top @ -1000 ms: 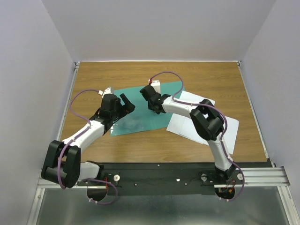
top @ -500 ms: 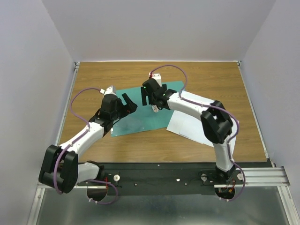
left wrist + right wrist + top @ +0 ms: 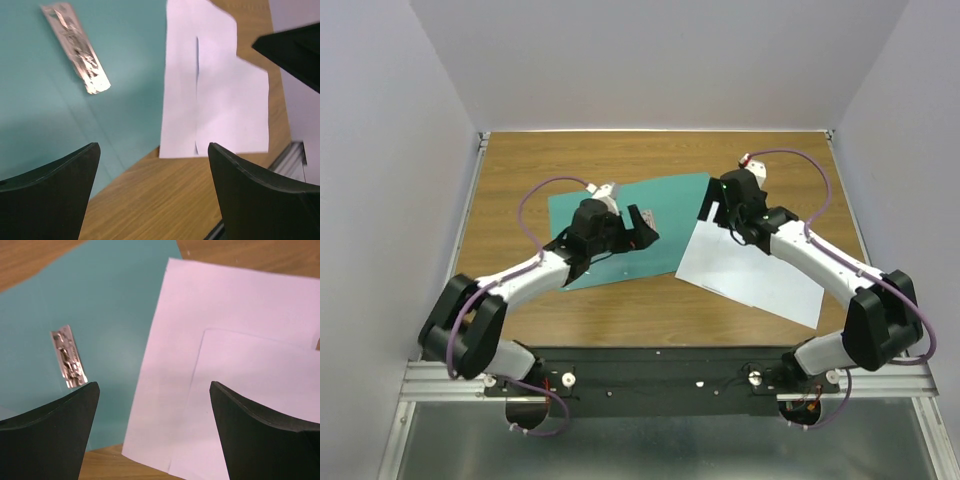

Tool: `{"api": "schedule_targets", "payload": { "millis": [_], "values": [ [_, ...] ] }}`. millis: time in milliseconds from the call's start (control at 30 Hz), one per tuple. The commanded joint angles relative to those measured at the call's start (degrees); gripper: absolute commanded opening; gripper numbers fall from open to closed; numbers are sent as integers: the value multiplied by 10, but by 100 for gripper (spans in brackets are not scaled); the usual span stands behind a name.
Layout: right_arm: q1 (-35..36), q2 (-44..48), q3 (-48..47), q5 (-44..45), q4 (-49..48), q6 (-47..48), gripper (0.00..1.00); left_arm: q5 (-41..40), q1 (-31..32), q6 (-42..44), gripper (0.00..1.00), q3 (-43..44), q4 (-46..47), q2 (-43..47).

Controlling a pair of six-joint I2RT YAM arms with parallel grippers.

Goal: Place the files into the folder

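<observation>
The teal-green folder [image 3: 672, 198] lies flat on the table, its metal clip [image 3: 76, 47] showing on the green surface. Two white files [image 3: 750, 268] lie overlapped just right of it, one corner resting on the folder's right edge. My left gripper [image 3: 644, 228] hovers open over the folder's right part, near the files' corner [image 3: 215, 100]. My right gripper [image 3: 728, 222] hangs open over the files' left end [image 3: 225, 365], with the folder [image 3: 115, 310] and clip [image 3: 67, 362] to its left. Nothing is between either gripper's fingers.
The wooden table [image 3: 620, 300] is walled in grey on three sides. A metal rail [image 3: 880, 375] with the arm bases runs along the near edge. A finger of the right gripper [image 3: 295, 55] shows at the top right of the left wrist view.
The right arm swung from above the folder to the right, over the files, and its jaws opened. The left gripper slid right across the folder, staying open.
</observation>
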State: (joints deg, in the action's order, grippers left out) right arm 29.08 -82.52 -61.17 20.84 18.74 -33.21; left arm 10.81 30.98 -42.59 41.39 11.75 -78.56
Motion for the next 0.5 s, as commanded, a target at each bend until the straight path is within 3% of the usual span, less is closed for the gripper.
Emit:
{"api": "schedule_targets", "payload": {
  "millis": [0,267,467],
  "values": [
    [-40,10,46,-56,9,-38,100,95,61,12,98,42,55,-101],
    [-76,8,79,-164,-50,-36,100,113,121,-13,98,72,66,-198],
    [-127,-77,26,-205,-68,-17,100,77,138,-40,98,58,59,-206]
  ]
}}
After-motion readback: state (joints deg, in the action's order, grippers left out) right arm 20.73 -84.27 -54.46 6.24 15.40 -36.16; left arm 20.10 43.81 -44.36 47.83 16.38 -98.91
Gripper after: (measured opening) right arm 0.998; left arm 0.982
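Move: The left hand, empty, has the files' near-left corner about 10 cm back, 9 cm right and 13 cm below it. The metal clip on the open folder lies 9 cm straight ahead of this hand, the folder's middle 4 cm ahead and 7 cm left. From the empty right hand, the left file's middle lies about 5 cm back, 5 cm right and 14 cm below; the clip is 3 cm ahead, 19 cm left. Towards the near-left corner of the files goes the open left hand, about 10 cm right while sinking 7 cm and drawing back 6 cm, turning some 20 degrees clockwise and tipping its fingers further down, slowing at the end. The right hand, also wide open, sinks about 5 cm towards the left file with a small sway right and partly back, tipping down and raising its left side slightly; no touch can be seen. ##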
